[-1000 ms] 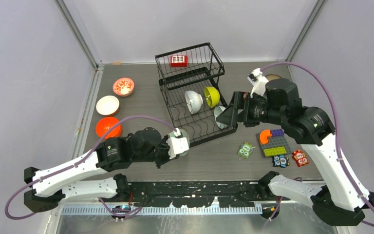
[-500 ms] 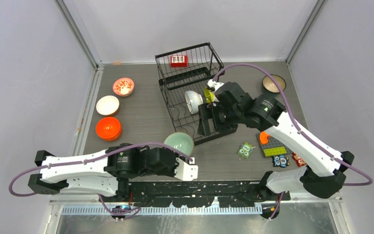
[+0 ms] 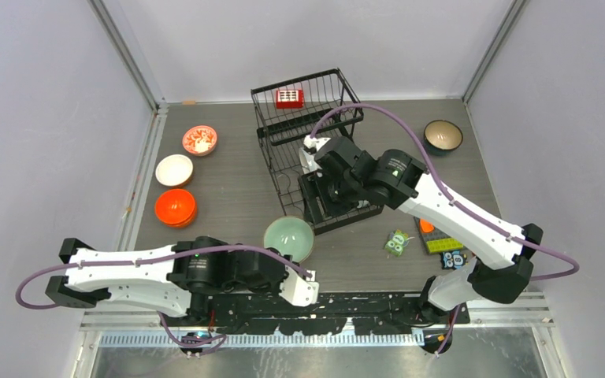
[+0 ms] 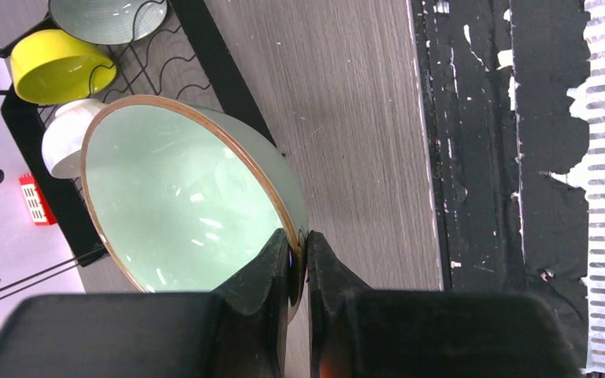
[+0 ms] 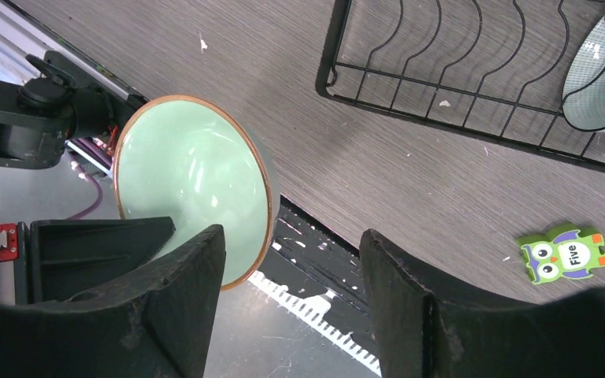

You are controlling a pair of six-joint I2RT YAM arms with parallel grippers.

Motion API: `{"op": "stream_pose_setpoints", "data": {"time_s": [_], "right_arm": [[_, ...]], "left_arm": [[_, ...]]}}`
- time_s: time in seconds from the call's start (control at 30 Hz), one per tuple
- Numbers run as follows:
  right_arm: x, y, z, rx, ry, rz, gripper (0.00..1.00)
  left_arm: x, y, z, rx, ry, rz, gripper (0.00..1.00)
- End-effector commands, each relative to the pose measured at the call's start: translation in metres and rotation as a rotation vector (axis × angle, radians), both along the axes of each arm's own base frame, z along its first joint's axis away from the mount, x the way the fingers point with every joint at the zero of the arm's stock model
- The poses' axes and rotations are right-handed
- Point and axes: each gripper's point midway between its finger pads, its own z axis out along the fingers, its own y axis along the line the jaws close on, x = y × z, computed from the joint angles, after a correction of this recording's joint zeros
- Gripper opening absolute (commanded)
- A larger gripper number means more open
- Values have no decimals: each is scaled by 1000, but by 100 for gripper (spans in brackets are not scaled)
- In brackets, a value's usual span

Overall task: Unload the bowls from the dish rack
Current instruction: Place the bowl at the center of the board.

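Observation:
My left gripper (image 4: 299, 248) is shut on the rim of a pale mint bowl (image 4: 181, 197), holding it tilted above the table near the front edge (image 3: 288, 238). The black wire dish rack (image 3: 299, 118) stands at the back centre. In the left wrist view a lime-yellow bowl (image 4: 59, 64), a white bowl (image 4: 67, 138) and a pale grey-green bowl (image 4: 106, 16) sit in it. My right gripper (image 5: 291, 252) is open with nothing between its fingers. It hovers over the rack's front part (image 3: 319, 198). The right arm hides the rack's bowls from above.
At the left lie a red-patterned white bowl (image 3: 199, 140), a plain white bowl (image 3: 174, 169) and an orange bowl (image 3: 176, 206). A dark bowl with a tan inside (image 3: 443, 135) sits back right. An owl card (image 3: 396, 242) and toy blocks (image 3: 441, 236) lie right of the rack.
The left arm held the mint bowl near the front edge, barely shifting it. The right arm swung left over the rack, its jaws narrowing somewhat.

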Motion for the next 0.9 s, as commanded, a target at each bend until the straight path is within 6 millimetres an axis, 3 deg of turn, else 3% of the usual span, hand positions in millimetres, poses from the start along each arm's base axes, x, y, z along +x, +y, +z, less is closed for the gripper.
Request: {"op": "stream_pose_setpoints", "data": {"time_s": [0.0,0.47,0.87], "right_arm": [[0,3,3,-23,-24,29,65],[-21,19,-25,-87,17,125,51],[-20,30,-45,-84,42,113,45]], "left_arm": [[2,-5,14,-33,-34,-13,0],[-4,-2,15,-11,-21,-44,0],[-3,-2,17,-19,-29,-44,0]]}}
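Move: My left hand already pinches the green bowl's rim; the bowl's middle lies about 5 cm ahead of that hand, 2 cm to its right and 2 cm below. From my open right hand the same bowl is roughly 4 cm back, 5 cm to the left and 8 cm below. The dish rack's lower tier has its middle some 12 cm ahead of my right hand, 4 cm to its right and 16 cm down; the owl toy lies about 23 cm right, 4 cm back and 18 cm down. I bring my right hand down about 5 cm onto the free rim of the green bowl, drawing it back and a little left by about 2 cm each. Its fingers narrow by about a third but stay open, one coming over the bowl's inside and the other outside the rim. My left hand keeps its pinch and eases down and left by a centimetre. ##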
